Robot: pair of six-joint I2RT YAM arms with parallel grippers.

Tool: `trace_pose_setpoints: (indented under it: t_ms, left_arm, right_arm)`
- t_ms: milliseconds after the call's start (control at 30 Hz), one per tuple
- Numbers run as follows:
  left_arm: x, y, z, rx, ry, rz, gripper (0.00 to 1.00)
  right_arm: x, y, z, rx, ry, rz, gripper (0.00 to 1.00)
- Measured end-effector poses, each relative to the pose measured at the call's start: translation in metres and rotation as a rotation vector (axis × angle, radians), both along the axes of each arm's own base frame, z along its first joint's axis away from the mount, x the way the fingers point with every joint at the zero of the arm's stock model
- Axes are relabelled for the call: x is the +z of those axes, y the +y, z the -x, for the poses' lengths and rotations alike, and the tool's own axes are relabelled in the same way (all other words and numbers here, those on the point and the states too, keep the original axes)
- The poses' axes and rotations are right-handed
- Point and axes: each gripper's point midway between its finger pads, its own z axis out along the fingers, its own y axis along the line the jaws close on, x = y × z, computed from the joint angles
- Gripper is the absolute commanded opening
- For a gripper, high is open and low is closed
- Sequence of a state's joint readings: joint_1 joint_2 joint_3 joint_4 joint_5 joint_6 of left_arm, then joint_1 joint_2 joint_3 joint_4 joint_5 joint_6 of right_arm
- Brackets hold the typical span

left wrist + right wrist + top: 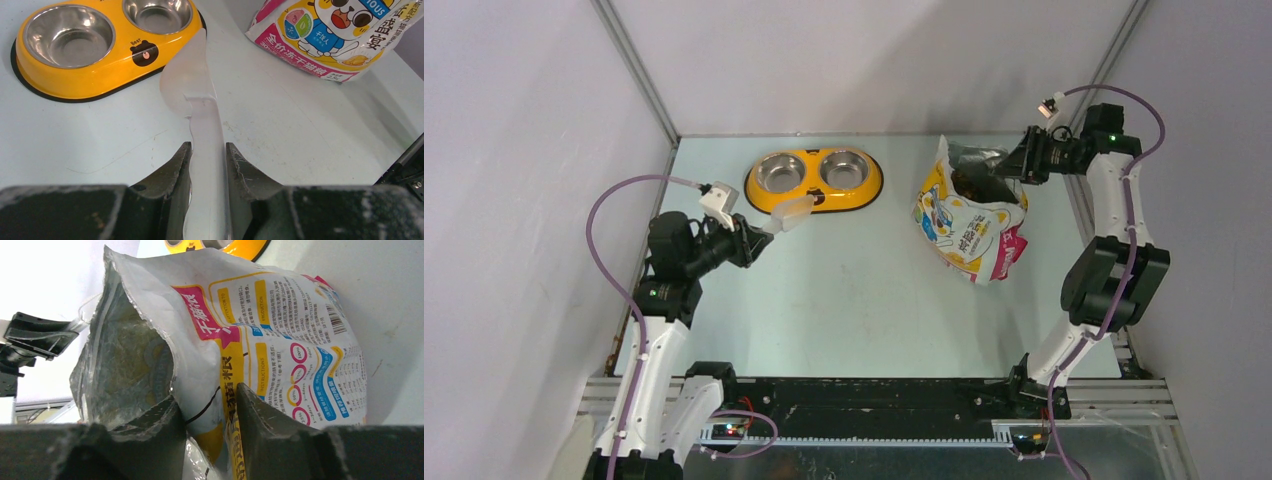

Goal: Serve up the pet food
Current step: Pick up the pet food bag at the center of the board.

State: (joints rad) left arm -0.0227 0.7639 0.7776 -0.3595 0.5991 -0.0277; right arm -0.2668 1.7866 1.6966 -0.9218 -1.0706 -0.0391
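The glossy cat-print bag (969, 232) stands at the back right with its mouth open, and dark pet food (970, 181) shows inside it. My right gripper (1008, 166) (205, 396) straddles the bag's (285, 325) rim. One finger is inside against the silvery lining, the other is outside, and they are closing on the bag wall between them. My left gripper (761, 236) (207, 148) is shut on the handle of the translucent scoop (792, 213) (192, 82). The scoop is held above the table just in front of the yellow feeder, and its bowl looks empty.
The yellow double-bowl feeder (814, 199) (97, 75) sits at the back centre with two steel bowls, both empty. Its edge (235, 247) also shows beyond the bag. Grey walls close in the table's left, back and right sides.
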Motion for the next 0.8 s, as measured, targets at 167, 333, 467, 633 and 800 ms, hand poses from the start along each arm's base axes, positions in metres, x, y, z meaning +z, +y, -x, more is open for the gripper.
trace_pose_setpoints:
  t_ms: [167,333,467,633,800]
  left_arm:
    - [0.000,0.000,0.000,0.000,0.002,0.000,0.00]
    - [0.000,0.000,0.000,0.000,0.002,0.000,0.00]
    - [0.000,0.000,0.000,0.000,0.002,0.000,0.00]
    - [0.000,0.000,0.000,0.000,0.002,0.000,0.00]
    - [0.000,0.000,-0.001,0.001,0.002,-0.001,0.00]
  right_arm:
    - [-0.006,0.004,-0.002,0.009,0.002,0.046,0.16]
    - [-0.012,0.006,-0.003,0.014,0.004,0.103,0.00]
    - [-0.013,0.005,-0.004,0.011,-0.003,0.153,0.00]
    - [-0.009,0.004,-0.003,-0.015,-0.047,0.263,0.00]
    - [-0.002,0.012,0.006,-0.052,-0.133,0.407,0.00]
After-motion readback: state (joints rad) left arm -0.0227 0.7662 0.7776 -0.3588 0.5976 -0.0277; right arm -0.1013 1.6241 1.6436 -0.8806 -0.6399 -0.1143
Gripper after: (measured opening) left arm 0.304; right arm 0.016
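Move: Just ahead of the right fingers, which straddle the mouth's right-hand wall, the open pet food bag has its middle about 8 cm back, 6 cm to the left and 10 cm below. The yellow bowl stand lies some 35 cm to the right hand's left, level with it, about 20 cm lower; the scoop's head is roughly 38 cm left and 8 cm back. From the left hand, the bag is some 40 cm to the right and 6 cm ahead. Closing from nearly half open, the right fingers sink a little over 1 cm along the bag's right-hand wall and pinch its rim, one finger inside the mouth and one outside. Now shut, the right hand comes back up about 1 cm, tipping its fingers some 25 degrees more steeply down, with a small final shift back and to the left. The left hand stays still, keeping hold of the scoop. ##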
